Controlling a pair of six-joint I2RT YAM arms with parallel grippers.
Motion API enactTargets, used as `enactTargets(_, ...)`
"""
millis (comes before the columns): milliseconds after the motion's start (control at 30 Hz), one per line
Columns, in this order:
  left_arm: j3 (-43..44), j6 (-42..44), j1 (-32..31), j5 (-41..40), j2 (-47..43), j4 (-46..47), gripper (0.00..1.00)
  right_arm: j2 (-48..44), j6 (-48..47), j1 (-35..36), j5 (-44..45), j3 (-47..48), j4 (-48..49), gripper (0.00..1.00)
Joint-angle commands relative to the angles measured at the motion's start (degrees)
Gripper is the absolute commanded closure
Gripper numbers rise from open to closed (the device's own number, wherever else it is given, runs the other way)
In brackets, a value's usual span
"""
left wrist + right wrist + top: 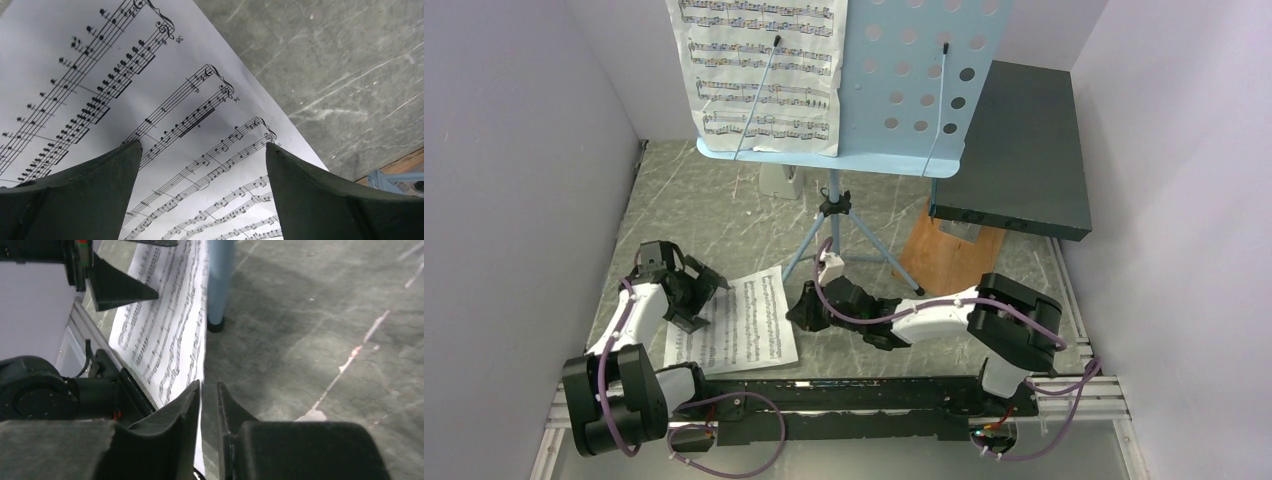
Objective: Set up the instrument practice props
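The light blue music stand (924, 90) stands at the back on tripod legs, with one sheet-music page (764, 75) on its desk. A second page (744, 325) lies flat on the table at the front left. My left gripper (704, 295) hovers open over that page (150, 75), its fingers wide apart (202, 147) and nothing between them. My right gripper (802, 305) sits low at the page's right edge (160, 335). Its jaws (208, 385) stand a narrow gap apart, with the paper's edge lying below them. A small grey-white metronome (780, 180) stands behind the stand.
A big dark box (1024, 150) rests on a wooden board (944, 255) at the back right. One tripod leg (220, 280) ends just beyond the right gripper. Pale grey walls close in both sides. A metal rail (874, 385) runs along the near edge.
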Motion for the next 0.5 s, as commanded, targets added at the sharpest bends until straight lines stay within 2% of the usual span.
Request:
enactTargets(0, -1.10, -3.51, -1.03, 2.22, -0.24, 3.43, 0.00, 0.14, 4.29, -2.20, -4.89, -2.51, 11.25, 0.72)
enactTargets(133, -2.68, -4.25, -1.08, 2.28, -1.13, 3.50, 0.01, 2.11, 3.96, -2.49, -8.30, -2.67, 14.85, 0.55)
enactTargets(233, -3.27, -4.48, -1.13, 2.07, -2.65, 3.27, 0.01, 3.71, 3.42, -2.51, -10.09, -1.75, 15.72, 0.49)
enactTargets(400, -2.46, -4.83, -1.15, 2.36, -4.80, 1.99, 0.01, 5.65, 2.27, -1.91, -11.87, 0.46, 15.77, 0.50)
enactTargets(467, -1.34, -4.51, -1.17, 3.19, -5.40, 1.06, 0.01, 6.33, 1.47, -1.56, -12.01, 1.77, 14.88, 0.61)
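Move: The music sheet on the table is the target: its middle is about 12 cm to the right gripper's left, 1 cm back and 7 cm below, with its right edge right at the fingertips. The music stand's left foot is some 7 cm ahead, 1 cm left and 8 cm below; its right foot is about 5 cm ahead and 27 cm right. From the left gripper, the sheet's middle is roughly 4 cm right, 3 cm back and 3 cm below. Open the right gripper from nearly shut to about half, easing barely 1 cm right and down off the sheet's right edge. Then bring it back about 2 cm left and slightly towards the base, turning the wrist some 10 degrees, so the open fingers reach in around that edge. ##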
